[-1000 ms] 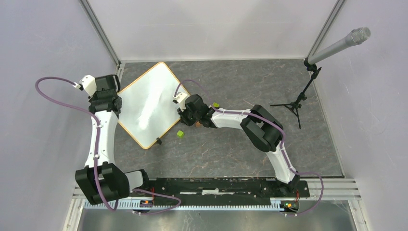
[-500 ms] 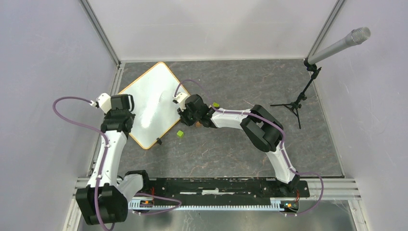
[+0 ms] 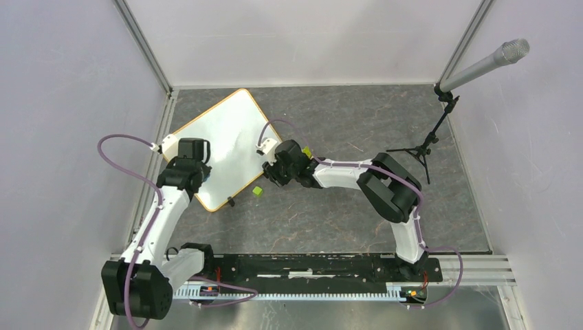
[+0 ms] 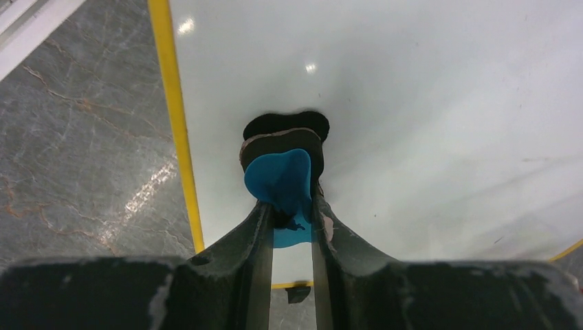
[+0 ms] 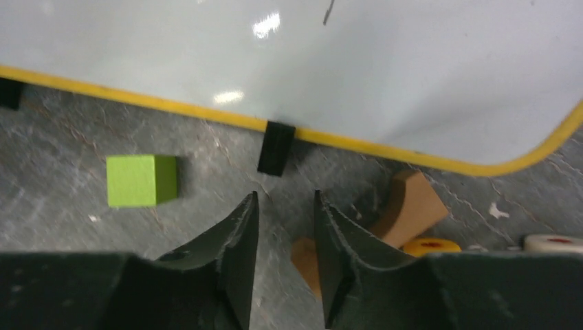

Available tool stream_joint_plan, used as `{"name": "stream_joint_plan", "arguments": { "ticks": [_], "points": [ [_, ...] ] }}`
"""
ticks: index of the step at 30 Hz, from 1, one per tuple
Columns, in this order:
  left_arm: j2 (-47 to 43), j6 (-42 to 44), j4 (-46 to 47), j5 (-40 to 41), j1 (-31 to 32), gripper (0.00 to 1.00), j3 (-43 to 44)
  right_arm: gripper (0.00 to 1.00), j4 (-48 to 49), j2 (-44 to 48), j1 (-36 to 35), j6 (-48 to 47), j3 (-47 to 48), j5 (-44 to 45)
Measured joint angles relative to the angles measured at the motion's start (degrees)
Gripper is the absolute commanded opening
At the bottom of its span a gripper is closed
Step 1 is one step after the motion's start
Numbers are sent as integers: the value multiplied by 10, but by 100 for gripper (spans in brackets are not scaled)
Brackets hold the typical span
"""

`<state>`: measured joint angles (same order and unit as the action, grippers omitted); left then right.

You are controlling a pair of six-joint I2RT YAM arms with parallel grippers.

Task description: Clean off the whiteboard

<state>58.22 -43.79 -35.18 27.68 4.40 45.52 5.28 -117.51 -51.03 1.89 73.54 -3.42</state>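
Note:
The whiteboard [image 3: 227,141] lies tilted on the grey table at the back left, white with a yellow-orange rim. Its surface [image 4: 426,124] looks nearly bare, apart from a short dark stroke near the far side in the right wrist view. My left gripper [image 3: 194,172] is shut on a blue-backed eraser [image 4: 280,177], whose dark pad rests on the board close to its left rim. My right gripper [image 5: 285,199] hovers over the table just off the board's near-right rim [image 5: 206,110], slightly open with nothing between its fingers.
A green cube [image 3: 257,192] sits on the table beside a black clip [image 5: 276,148] on the board's rim. A brown wooden block [image 5: 412,206] and a yellow disc [image 5: 430,245] lie by my right gripper. A microphone stand [image 3: 426,144] stands at the back right.
My left arm has drawn the eraser from the board's far-left corner toward its near side. The board has slid a little to the right. My right gripper has opened and backed off the rim.

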Motion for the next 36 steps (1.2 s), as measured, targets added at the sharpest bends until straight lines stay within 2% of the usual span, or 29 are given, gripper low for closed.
{"name": "stream_joint_plan", "arguments": {
  "ticks": [2, 4, 11, 16, 25, 29, 36],
  "points": [
    [3, -3, -10, -2, 12, 12, 0, 56, -2, 17, 3, -12, -20, 2],
    [4, -7, -21, -4, 23, 12, 0, 62, -1, 37, 8, -22, -42, 2],
    [-4, -8, -40, -10, 35, 11, 3, 71, 25, 102, 25, -44, -104, 4],
    [-5, -6, -47, -30, 51, 14, 25, 78, 85, 198, 52, -46, -207, 5],
    [12, 35, -18, -86, 193, 21, 37, 86, 212, 381, 135, -41, -371, 63],
    [54, 40, 22, -128, 272, 26, 29, 85, 233, 391, 182, -21, -390, 76],
    [194, 31, 106, -205, 414, 31, -2, 85, 243, 381, 228, 20, -395, 64]
  ]
}}
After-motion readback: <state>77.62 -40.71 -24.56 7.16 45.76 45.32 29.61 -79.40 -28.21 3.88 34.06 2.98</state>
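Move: The left hand, holding the blue eraser, has the bare patch of table where that is headed about 27 cm to its right, 7 cm back and 14 cm below. On the way, the green cube lies some 19 cm right and 1 cm back; the whiteboard's middle is 12 cm ahead, 6 cm right. From the right hand, the patch is 12 cm back, 1 cm right; the wooden arch 2 cm ahead, 4 cm right, the toy car 4 cm ahead, 9 cm right. Rightward, slowly at first and then in a fast sweep of some 26 cm, the left hand carries the still-gripped eraser off the board and past the green cube, sinking and drawing back late while the wrist swings clockwise by over 50 degrees. The right hand, already free of the board's edge clip, backs away right past the toy car, rising about 10 cm, turning clockwise and opening wide. ##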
